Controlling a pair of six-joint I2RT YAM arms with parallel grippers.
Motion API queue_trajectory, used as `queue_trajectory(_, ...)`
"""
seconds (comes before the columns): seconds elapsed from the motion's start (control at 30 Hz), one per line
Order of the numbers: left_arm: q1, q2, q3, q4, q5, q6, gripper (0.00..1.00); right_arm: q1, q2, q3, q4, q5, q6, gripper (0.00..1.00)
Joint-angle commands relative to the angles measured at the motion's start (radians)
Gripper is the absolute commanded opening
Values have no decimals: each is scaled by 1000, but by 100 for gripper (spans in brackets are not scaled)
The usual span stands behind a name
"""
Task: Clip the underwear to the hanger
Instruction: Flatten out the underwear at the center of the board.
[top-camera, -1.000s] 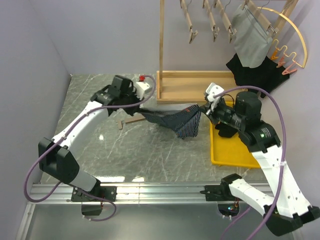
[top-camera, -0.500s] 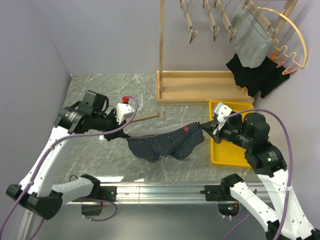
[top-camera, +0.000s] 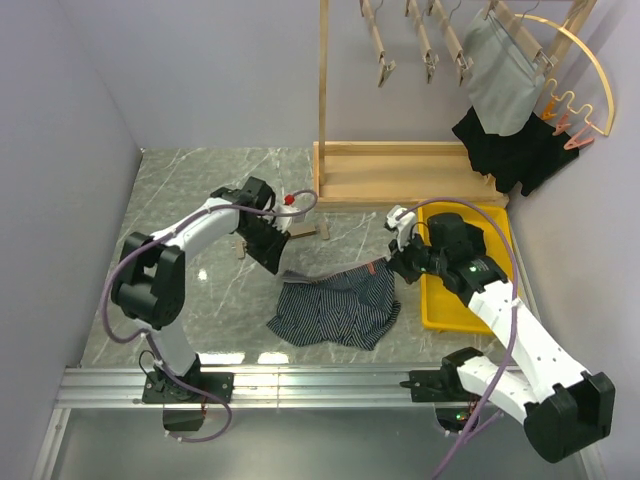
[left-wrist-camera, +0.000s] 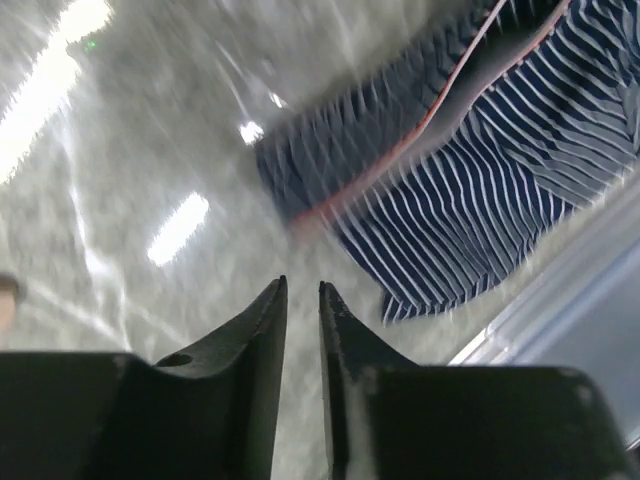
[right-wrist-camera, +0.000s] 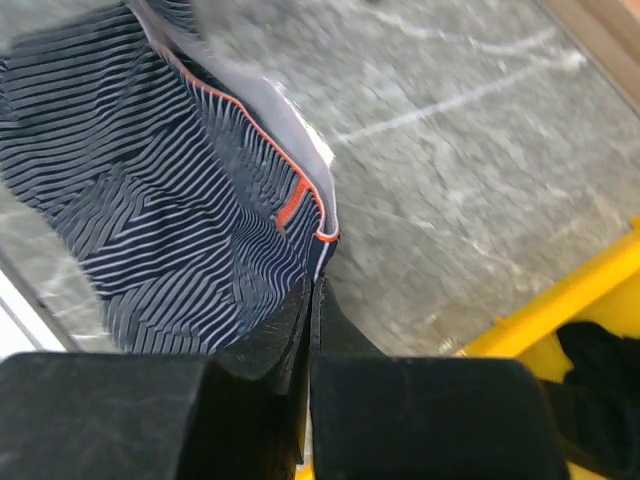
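The navy striped underwear (top-camera: 335, 308) with an orange-edged waistband lies spread on the marble table. My right gripper (top-camera: 393, 262) is shut on its right waistband corner, and in the right wrist view the fabric (right-wrist-camera: 200, 210) runs into the closed jaws (right-wrist-camera: 312, 283). My left gripper (top-camera: 276, 266) hovers at the underwear's upper left corner. Its jaws (left-wrist-camera: 302, 285) stand slightly apart with nothing between them, the cloth (left-wrist-camera: 480, 180) lying ahead of them. A wooden hanger (top-camera: 305, 232) lies on the table behind the left gripper, partly hidden by that arm.
A wooden rack stands on its base (top-camera: 400, 172) at the back, with clip hangers (top-camera: 382, 55), a grey garment (top-camera: 500, 75) and a black garment (top-camera: 510, 150) hanging. A yellow tray (top-camera: 432, 300) holding dark clothes sits at the right, its rim (right-wrist-camera: 560, 310) close to my right gripper.
The underwear was stretched in the air between both grippers; now it lies on the table. My left gripper has let go and opened a little. My right gripper came down, still gripping.
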Motion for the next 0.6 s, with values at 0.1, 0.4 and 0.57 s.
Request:
queue_trajectory(0.1, 38, 61, 61, 188, 80, -141, 44, -23, 72, 7, 68, 100, -33, 0)
queue_trajectory(0.4, 120, -114, -170, 422, 330, -102, 71, -27, 218, 48, 51, 103, 6, 0)
queue_trajectory(0.57, 120, -198, -278, 579, 412, 93, 67, -73, 277, 94, 27, 92, 34, 0)
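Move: The striped underwear's middle is roughly 13 cm to the left hand's right, 8 cm back and 6 cm below; its loose left waistband corner is only about 3 cm right, 1 cm back and 3 cm below. The wooden hanger lies some 7 cm ahead of that hand, 2 cm right and 5 cm down. From the right hand, still gripping the other corner, the underwear's middle is about 12 cm left, 10 back and 12 below, and the yellow tray's middle 18 cm right, level fore and aft, 11 down. Lowering the pinched right waistband corner about 6 cm towards the board, the right hand also eases some 3 cm forward and slightly right, tilting downwards with its fingers still shut. The left hand, already off the cloth, spreads its fingers wide, goes about 5 cm forward towards the hanger and then 2 cm back, first dipping, then rising a little, while its fingertips swing some 25 degrees out to the right. ##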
